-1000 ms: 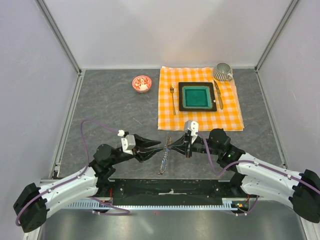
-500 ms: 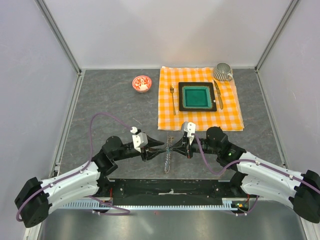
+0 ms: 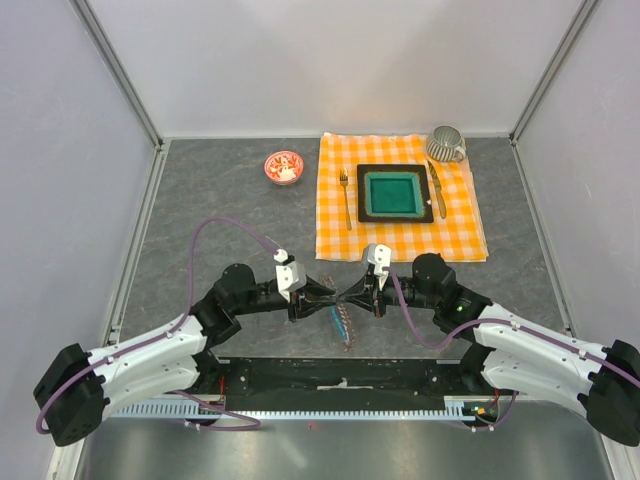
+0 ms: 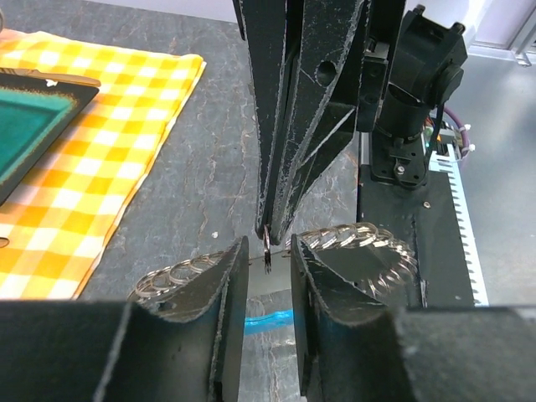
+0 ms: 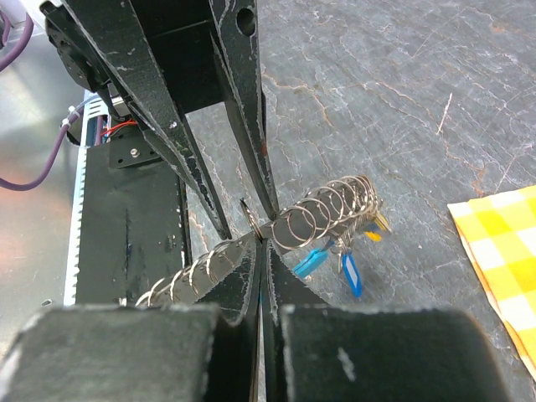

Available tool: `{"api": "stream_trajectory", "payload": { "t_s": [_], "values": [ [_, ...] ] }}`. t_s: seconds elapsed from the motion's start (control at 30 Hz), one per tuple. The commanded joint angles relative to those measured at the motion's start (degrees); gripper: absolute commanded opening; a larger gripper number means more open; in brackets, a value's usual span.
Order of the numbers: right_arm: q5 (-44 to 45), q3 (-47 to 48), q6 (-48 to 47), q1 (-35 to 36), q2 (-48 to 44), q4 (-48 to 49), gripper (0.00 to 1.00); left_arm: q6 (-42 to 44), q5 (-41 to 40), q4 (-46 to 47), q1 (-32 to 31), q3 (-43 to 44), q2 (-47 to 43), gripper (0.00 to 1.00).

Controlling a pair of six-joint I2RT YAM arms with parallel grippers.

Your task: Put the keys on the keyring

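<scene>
The keyring (image 5: 322,213) is a grey wire loop strung with many small rings, held well above the table between the two arms; it also shows in the top view (image 3: 343,323) and the left wrist view (image 4: 368,239). A cyan piece (image 5: 308,261) and keys with blue (image 5: 352,275) and yellow (image 5: 373,235) tags hang under it. No red tag shows. My right gripper (image 5: 262,243) is shut on the loop beside one small ring (image 4: 266,243). My left gripper (image 4: 270,248) is open, its fingertips either side of the right gripper's tip.
A small red-and-white bowl (image 3: 283,167) stands at the back. An orange checked cloth (image 3: 400,240) at the back right carries a green plate (image 3: 393,193), fork (image 3: 345,196), knife (image 3: 437,188) and grey cup (image 3: 446,145). The black base rail (image 3: 340,375) runs along the near edge.
My left gripper has moved right until its tips meet the right gripper's tips. The keyring has swung and shifted a little to the right. The right arm has hardly moved.
</scene>
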Motion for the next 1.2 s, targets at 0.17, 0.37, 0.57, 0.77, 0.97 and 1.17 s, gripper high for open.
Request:
{"api": "stream_trajectory", "payload": {
  "t_s": [0.17,0.37,0.57,0.77,0.97,1.17],
  "values": [
    [0.2,2.9,-0.8,0.1,-0.8,3.2,0.00,2.3,1.5,-3.1,-0.2,3.6,1.2,0.24],
    [0.3,2.8,-0.8,0.1,-0.8,3.2,0.00,2.2,1.1,-4.0,-0.2,4.0,1.2,0.17],
    [0.5,2.7,-0.8,0.1,-1.4,3.0,0.00,2.2,0.6,-5.0,-0.2,4.4,1.5,0.02],
    [1.7,3.0,-0.2,0.1,-2.1,1.5,0.01,3.1,-2.4,-4.2,-0.2,3.6,0.7,0.02],
    [8.2,5.6,5.4,-0.1,-2.9,-3.9,0.42,2.6,-9.1,4.1,-0.2,-1.2,-1.6,0.02],
    [12.4,13.1,18.2,-4.4,1.8,-15.9,0.64,2.6,-14.0,8.8,-0.2,-6.3,-4.4,0.02]
  ]
}}
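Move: The keyring's small metal loop stands in the right fingertips, roughly 1 cm to the left of that hand's point; from the half-open left fingers it is about 1 cm to the right, at their height. From the left hand, the blue tag hangs around 4 cm ahead and 6 cm lower. The yellow tag is about 4 cm ahead, 2 cm to the left and 4 cm below it; the blue strap some 5 cm back, 2 cm to the right and 4 cm down. The left fingers sink about half a centimetre and shut on the small loop that the right fingertips still pinch. Once they are closed the right fingers open wide and let go, rising and going forward about 3 cm, clear of the coil. Keeping its grip, the left hand eases down, forward and to its left about 3.5 cm, turning slightly counter-clockwise. ##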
